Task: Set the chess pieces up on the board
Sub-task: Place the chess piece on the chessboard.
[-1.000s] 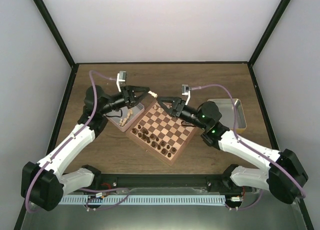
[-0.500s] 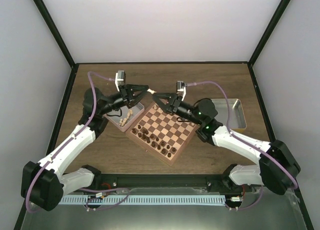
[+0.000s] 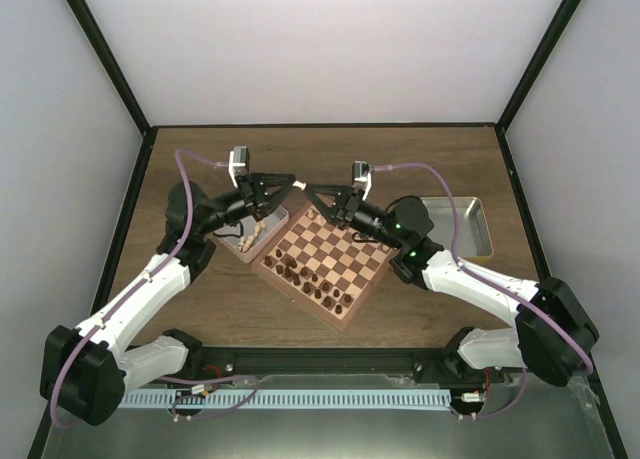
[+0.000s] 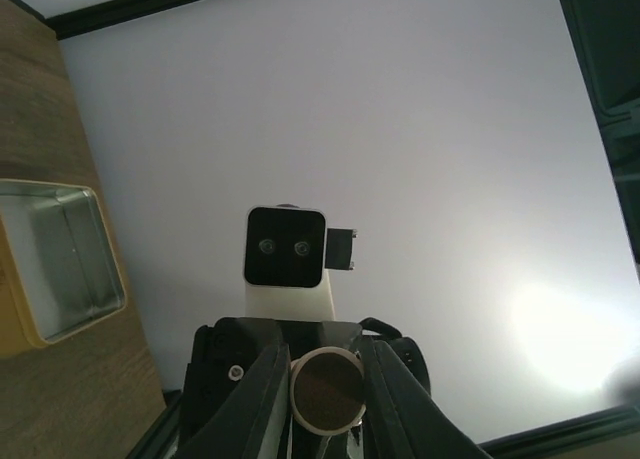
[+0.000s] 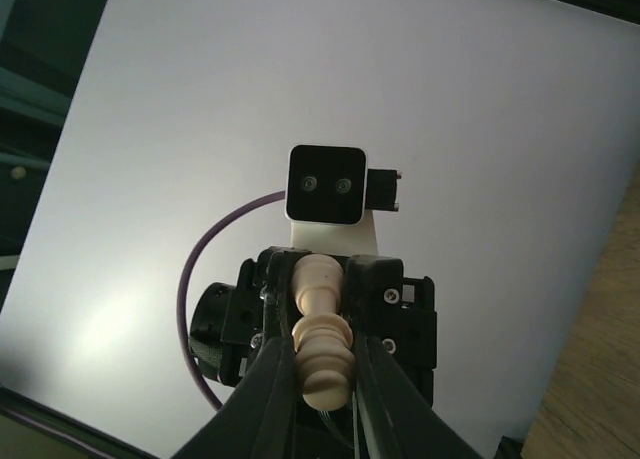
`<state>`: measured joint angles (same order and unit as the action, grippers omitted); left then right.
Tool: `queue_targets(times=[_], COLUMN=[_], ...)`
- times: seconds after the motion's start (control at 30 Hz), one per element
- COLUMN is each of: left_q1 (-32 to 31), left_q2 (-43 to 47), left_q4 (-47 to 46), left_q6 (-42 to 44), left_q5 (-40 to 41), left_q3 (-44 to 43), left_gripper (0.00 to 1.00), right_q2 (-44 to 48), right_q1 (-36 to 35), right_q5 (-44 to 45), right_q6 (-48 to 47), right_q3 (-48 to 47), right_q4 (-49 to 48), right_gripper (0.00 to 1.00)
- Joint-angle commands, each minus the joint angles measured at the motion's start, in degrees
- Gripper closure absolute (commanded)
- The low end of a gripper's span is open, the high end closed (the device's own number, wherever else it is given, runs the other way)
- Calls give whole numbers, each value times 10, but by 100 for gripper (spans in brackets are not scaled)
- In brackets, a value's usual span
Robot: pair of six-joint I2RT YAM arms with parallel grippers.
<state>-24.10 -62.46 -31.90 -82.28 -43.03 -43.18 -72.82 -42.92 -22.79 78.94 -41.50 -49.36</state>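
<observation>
A light beige chess piece [image 3: 300, 186] hangs in the air just past the far corner of the board [image 3: 352, 315], with both grippers on it. My left gripper [image 3: 291, 183] is shut on its base end. In the left wrist view the round felt-covered base of the piece [image 4: 326, 391] faces the camera between the left gripper's [image 4: 322, 384] fingers. My right gripper [image 3: 311, 190] comes in from the right and is shut on the other end. In the right wrist view the piece [image 5: 322, 324] lies lengthwise between the right gripper's [image 5: 322, 374] fingers.
Dark brown pieces [image 3: 312, 281] stand in rows along the board's near side. A small tray [image 3: 243, 241] holding several light pieces sits left of the board. A silver metal tray [image 3: 482, 229] lies at the right, and its rim [image 4: 100, 249] shows in the left wrist view.
The right gripper moved left from over the board to the piece held by the left gripper, then closed its open jaws on it. The left arm stayed nearly still.
</observation>
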Motion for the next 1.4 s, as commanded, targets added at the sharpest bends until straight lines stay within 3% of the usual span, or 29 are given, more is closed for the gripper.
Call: queue_targets(times=[0.0, 0.1, 0.13, 0.23, 0.3, 0.43, 0.57, 0.7, 0.93, 1.37], left_q1=[0, 2, 3, 5, 7, 7, 7, 8, 8, 7], left_q2=[10, 20, 26, 42, 48, 42, 31, 19, 30, 46], left_q4=[13, 89, 158, 342, 423, 518, 545, 544, 533, 524], left_q6=[24, 98, 141, 295, 377, 510, 594, 616, 615, 613], left_q5=[7, 28, 46, 174, 266, 416, 484, 484, 469, 479], left_q3=[14, 7, 0, -26, -41, -72, -93, -93, -81, -63], left_gripper=[78, 56, 50, 37, 34, 31, 30, 30, 30, 29], right_q2=[14, 30, 36, 45, 42, 10, -59, -128, -210, -335], right_q1=[3, 6, 9, 20, 24, 24, 23, 20, 14, 36], right_q5=[28, 31, 30, 24, 41, 100, 128, 148, 218, 316], right_q6=[-18, -57, -75, -182, -265, -398, -490, -534, -553, -574], right_q3=[-17, -18, -18, -51, -93, -162, -254, -325, -371, -437], right_q4=[23, 99, 132, 301, 460, 658, 834, 970, 1066, 1051], right_gripper=[94, 95, 95, 93, 93, 93, 95, 96, 96, 95])
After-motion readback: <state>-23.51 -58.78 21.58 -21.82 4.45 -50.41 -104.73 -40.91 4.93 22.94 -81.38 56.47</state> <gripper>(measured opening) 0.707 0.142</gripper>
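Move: Both my hands hold the pale chess piece at its two ends. From my right hand, the empty squares on the far-right edge of the chessboard lie about 14 cm right, 7 cm ahead and 34 cm below. The pale edge piece stands some 10 cm right and 10 ahead; the corner piece, 19 right and 4 ahead. From my left hand, the loose pieces in the tray are about 12 cm left, 5 ahead and 35 below. I open my left fingers and release the chess piece, then swing that hand down and left, about 12 cm each way and some 6 forward, over the tray, its fingers turning downward. My right hand keeps its pinch and carries the piece down about 28 cm, right and a little forward over the chessboard, rolling roughly 100 degrees until the fingers point down. ##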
